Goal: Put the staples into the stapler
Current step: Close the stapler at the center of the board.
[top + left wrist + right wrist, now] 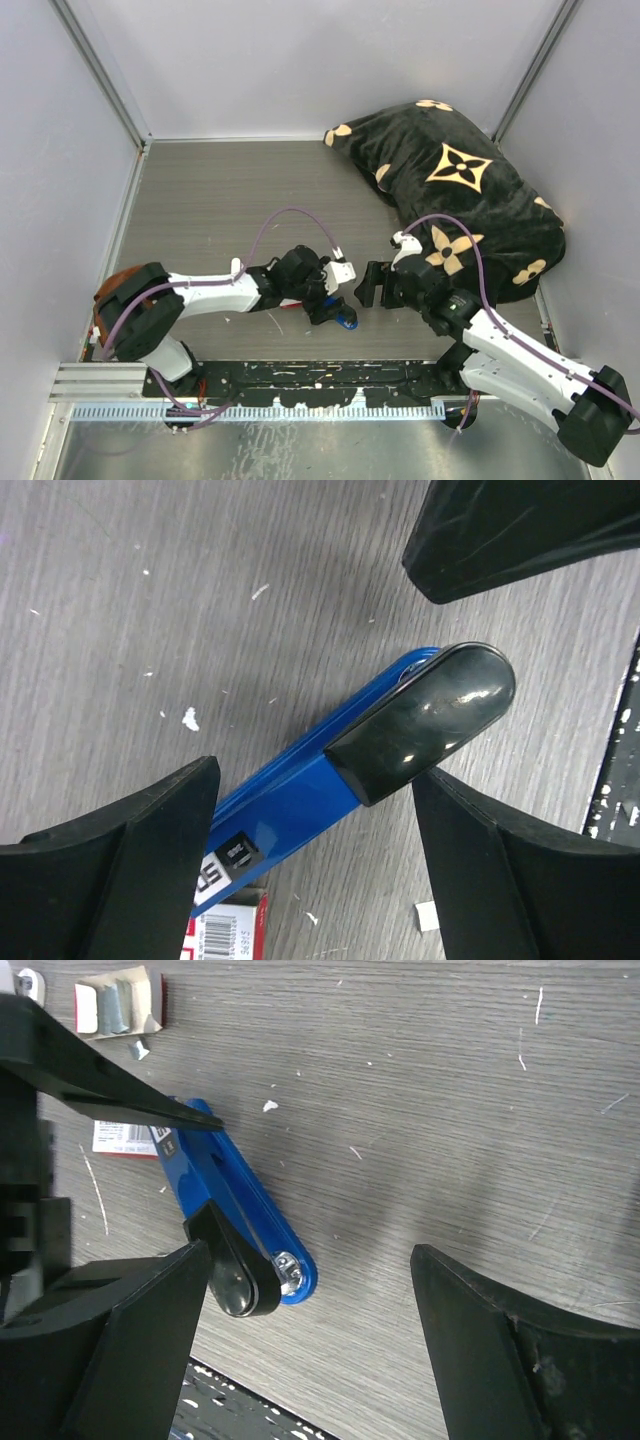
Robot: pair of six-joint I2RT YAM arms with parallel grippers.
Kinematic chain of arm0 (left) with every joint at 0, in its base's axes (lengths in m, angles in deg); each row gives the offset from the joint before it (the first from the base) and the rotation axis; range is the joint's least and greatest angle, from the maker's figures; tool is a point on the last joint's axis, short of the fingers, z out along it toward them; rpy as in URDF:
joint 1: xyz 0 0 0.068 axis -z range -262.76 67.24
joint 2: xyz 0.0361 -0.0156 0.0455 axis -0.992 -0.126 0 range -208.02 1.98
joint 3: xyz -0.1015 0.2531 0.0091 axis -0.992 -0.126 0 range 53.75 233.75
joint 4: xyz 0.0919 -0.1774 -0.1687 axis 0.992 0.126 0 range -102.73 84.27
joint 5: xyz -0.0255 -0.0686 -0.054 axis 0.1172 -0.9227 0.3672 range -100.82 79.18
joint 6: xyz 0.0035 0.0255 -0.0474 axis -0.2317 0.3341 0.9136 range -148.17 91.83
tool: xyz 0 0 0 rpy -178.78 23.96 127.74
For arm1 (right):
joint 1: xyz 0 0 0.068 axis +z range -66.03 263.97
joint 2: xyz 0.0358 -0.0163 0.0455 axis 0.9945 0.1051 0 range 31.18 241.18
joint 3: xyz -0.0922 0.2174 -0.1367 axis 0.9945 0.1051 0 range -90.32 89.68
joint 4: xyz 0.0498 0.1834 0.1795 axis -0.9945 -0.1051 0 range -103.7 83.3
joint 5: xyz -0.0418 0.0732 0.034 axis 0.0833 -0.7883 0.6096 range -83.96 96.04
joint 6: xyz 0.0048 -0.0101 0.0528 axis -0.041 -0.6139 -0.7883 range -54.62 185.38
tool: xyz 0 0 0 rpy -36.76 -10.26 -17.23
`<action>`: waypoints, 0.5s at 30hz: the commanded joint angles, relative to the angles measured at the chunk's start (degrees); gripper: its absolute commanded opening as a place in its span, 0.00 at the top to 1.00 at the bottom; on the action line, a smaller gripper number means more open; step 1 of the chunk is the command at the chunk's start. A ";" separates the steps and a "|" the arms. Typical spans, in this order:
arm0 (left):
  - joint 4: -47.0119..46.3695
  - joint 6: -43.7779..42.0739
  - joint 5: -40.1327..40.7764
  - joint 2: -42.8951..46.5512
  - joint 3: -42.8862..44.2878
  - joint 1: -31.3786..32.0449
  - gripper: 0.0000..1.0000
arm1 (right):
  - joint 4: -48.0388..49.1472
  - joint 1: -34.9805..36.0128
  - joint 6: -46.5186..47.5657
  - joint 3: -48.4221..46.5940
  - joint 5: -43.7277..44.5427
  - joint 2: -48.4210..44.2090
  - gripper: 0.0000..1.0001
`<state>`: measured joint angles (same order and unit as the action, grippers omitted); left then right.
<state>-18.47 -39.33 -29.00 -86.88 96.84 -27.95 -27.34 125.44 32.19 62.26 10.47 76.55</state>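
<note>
The blue stapler (290,805) with its black end cap (430,720) lies flat and closed on the grey table, seen too in the right wrist view (225,1185) and from above (346,320). My left gripper (310,880) is open and straddles it; one finger (110,880) overlaps its rear end. My right gripper (310,1350) hangs open just right of the stapler's black end, nothing between its fingers. Silvery-grey staples (113,1005) lie in an opened cardboard box at the top left of the right wrist view.
A red-and-white box (125,1138) lies under the stapler's rear. A small white scrap (427,916) sits by my left gripper's right finger. A black cushion with tan flowers (460,190) fills the back right. The table's black front strip (330,380) is close.
</note>
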 commanded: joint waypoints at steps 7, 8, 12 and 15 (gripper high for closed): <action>5.48 -3.73 8.47 -3.15 3.28 5.83 0.50 | 0.78 -0.94 -4.64 -2.32 -0.12 -2.45 0.13; 5.33 -3.91 9.20 -2.89 2.82 6.24 0.53 | -0.22 -1.13 -5.71 -2.40 0.65 -2.27 0.13; 3.78 -4.48 12.43 -1.31 0.83 8.09 0.74 | -3.15 -3.32 -8.53 -2.26 1.19 -1.70 0.12; 1.89 -4.13 13.64 0.63 -1.08 9.09 0.94 | -3.48 -6.60 -8.91 -1.90 -2.48 -2.13 0.12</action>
<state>-15.15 -42.83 -18.61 -89.57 98.48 -20.15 -30.79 121.95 26.13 61.93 10.12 74.82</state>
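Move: The stapler lies just below the left hand's open fingers, its middle about 3 cm down, roughly 1 cm ahead and 2 cm left; its black cap points back and to the right. The closed staple box is about 9 cm left and 1 cm ahead of that hand, the opened box roughly 11 cm left and 8 cm ahead. From the right hand the stapler is some 8 cm left, 1 cm back and 7 cm below. The left fingers shut from wide open onto both sides of the stapler, pinching its blue body just behind the black cap, and squeeze it as they meet it. Meanwhile the left hand sinks about 2 cm over the stapler, then draws back some 2 cm towards the base, tipping the fingers a little more steeply down. ##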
